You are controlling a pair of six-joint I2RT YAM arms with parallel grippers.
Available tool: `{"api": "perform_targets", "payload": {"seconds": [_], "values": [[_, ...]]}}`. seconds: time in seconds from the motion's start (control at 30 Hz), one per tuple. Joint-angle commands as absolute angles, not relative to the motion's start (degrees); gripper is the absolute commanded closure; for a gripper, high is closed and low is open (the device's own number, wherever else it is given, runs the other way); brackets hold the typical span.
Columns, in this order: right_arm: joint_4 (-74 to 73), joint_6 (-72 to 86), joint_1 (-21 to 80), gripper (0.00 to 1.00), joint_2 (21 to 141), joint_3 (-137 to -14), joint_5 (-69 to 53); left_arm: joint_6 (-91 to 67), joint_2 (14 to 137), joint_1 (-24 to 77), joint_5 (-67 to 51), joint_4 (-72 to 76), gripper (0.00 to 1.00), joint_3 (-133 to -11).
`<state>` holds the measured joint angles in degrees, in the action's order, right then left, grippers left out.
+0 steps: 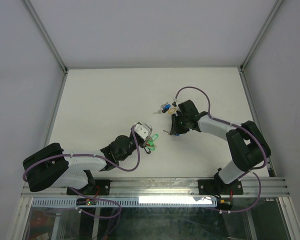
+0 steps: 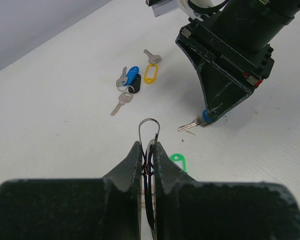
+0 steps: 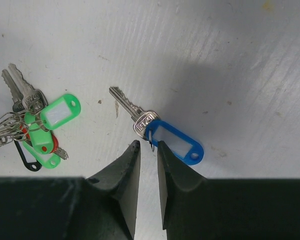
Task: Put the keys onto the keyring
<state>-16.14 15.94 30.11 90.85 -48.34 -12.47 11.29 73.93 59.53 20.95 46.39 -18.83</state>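
Note:
My left gripper is shut on the thin wire keyring, whose loop sticks out past its tips. The ring's bunch of green, red and black tagged keys hangs below it and shows at the left of the right wrist view. A key with a blue tag lies flat on the table. My right gripper stands over it, jaws narrowly open, with the key's small wire loop between the tips. More keys with blue and yellow tags lie farther back, near a plain silver key.
The white table is walled by grey panels on three sides. The two grippers are close together near the middle. The loose keys lie just behind the right gripper.

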Motion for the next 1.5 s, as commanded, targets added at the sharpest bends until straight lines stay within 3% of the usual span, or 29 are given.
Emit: {"api": "perform_targets", "payload": {"seconds": [0.0, 0.37, 0.77, 1.07, 1.47], "values": [[-13.75, 15.22, 29.88, 0.78, 91.49, -50.71, -13.13, 11.51, 73.56, 59.06, 20.13, 50.42, 1.00, -19.78], [-14.35, 13.57, 29.91, 1.00, 89.31, -50.76, -13.91, 11.58, 73.11, 59.06, 20.64, 50.19, 1.00, -19.78], [-15.14, 7.87, 32.26, 1.00, 66.35, -44.99, -10.57, 12.05, 70.57, 59.06, 20.72, 48.54, 1.00, -21.97], [-3.48, -9.52, 46.49, 1.00, 43.99, -32.74, -5.67, 16.31, 72.07, 59.06, 19.45, 52.40, 1.00, -24.25], [2.90, -27.83, 63.36, 1.00, 45.73, -32.39, 9.58, 12.58, 68.76, 59.30, 12.06, 53.83, 1.00, -20.82]]}}
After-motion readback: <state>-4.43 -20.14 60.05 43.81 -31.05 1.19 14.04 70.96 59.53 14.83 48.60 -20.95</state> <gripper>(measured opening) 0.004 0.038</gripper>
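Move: The blue-tagged key lies right under the right hand, about 2 cm below its fingertips, with its small ring standing up between the open fingers. The left hand holds the keyring some 10 cm to the left, 3 back and 10 higher. The yellow-tagged key lies about 11 cm ahead and 1 right, the black-and-blue-tagged keys 11 ahead and 4 left. From the left hand, the blue-tagged key is roughly 10 cm right, 3 ahead and 12 below. Right fingers pinch the blue-tagged key's ring, lift 16 cm and swing back 10 towards the keyring, levelling; left rises. ##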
